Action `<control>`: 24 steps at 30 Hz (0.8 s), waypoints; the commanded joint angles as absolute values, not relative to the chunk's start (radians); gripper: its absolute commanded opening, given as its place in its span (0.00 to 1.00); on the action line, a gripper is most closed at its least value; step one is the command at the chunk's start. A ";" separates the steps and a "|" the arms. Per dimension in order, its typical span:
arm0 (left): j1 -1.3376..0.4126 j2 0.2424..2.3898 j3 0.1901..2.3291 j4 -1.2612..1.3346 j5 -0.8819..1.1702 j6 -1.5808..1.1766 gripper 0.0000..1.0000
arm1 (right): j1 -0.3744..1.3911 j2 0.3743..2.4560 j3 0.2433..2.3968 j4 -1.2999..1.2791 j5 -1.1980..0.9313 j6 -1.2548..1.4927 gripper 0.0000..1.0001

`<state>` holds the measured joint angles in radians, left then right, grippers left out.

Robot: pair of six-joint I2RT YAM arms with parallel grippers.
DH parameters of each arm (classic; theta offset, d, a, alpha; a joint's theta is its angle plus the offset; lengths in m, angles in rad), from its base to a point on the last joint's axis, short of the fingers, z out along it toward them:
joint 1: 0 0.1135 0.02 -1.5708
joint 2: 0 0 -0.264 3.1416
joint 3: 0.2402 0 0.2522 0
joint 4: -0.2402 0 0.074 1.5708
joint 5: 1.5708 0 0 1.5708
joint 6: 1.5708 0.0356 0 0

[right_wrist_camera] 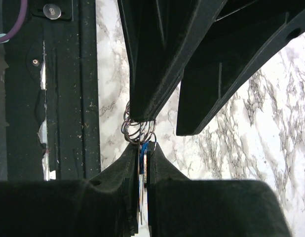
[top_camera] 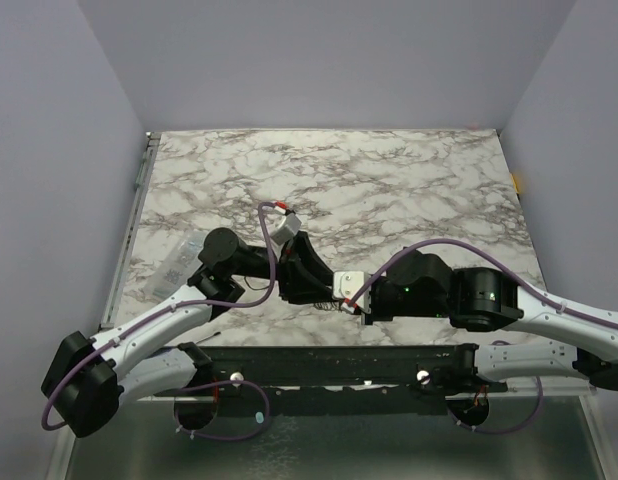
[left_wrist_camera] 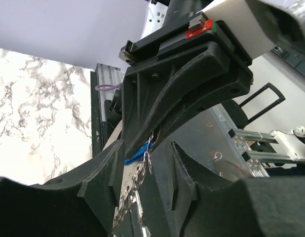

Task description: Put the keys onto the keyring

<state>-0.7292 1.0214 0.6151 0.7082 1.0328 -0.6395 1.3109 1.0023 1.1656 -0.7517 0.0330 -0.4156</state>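
Both grippers meet well above the marble table (top_camera: 389,190), near its front edge. My right gripper (right_wrist_camera: 144,147) is shut on the key with the blue head (right_wrist_camera: 142,159), and a thin metal edge is pinched beside it. The keyring's thin wire loops (right_wrist_camera: 137,129) bunch just above those tips. In the left wrist view the blue key (left_wrist_camera: 136,154) pokes out of the right gripper's fingers (left_wrist_camera: 157,113), and a string of silver loops (left_wrist_camera: 129,186) hangs below it. My left gripper (left_wrist_camera: 146,144) is open around them; one finger (right_wrist_camera: 150,74) touches the loops, the other (right_wrist_camera: 216,89) stands apart.
A clear plastic packet (top_camera: 177,262) lies at the table's left edge beside the left arm. The dark mounting rail (top_camera: 339,365) runs along the front, under both arms. Grey walls close in the back and sides.
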 commanded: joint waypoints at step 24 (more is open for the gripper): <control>-0.756 1.048 0.652 0.606 1.054 -0.573 0.00 | 1.316 0.985 1.170 -0.737 0.078 -0.420 0.01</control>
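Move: The coiled wire keyring dangles from the tips of the right hand, about 2 cm to the right of the left hand and some 2 cm below it, level with it fore and aft. The blue key stands about 3 cm to the left hand's right and 1 cm lower, also level with it fore and aft. From the right hand, the keyring lies about 2 cm to its left and 1 cm down. The left hand's half-open fingers shut almost fully on the keyring's wire loops, right beside the right fingertips, as the hand sinks about 1.5 cm and edges barely 1 cm to the right towards them. Most of the closing comes late, once the sinking has slowed. The right hand stays put, keeping its grip on the key and ring. ##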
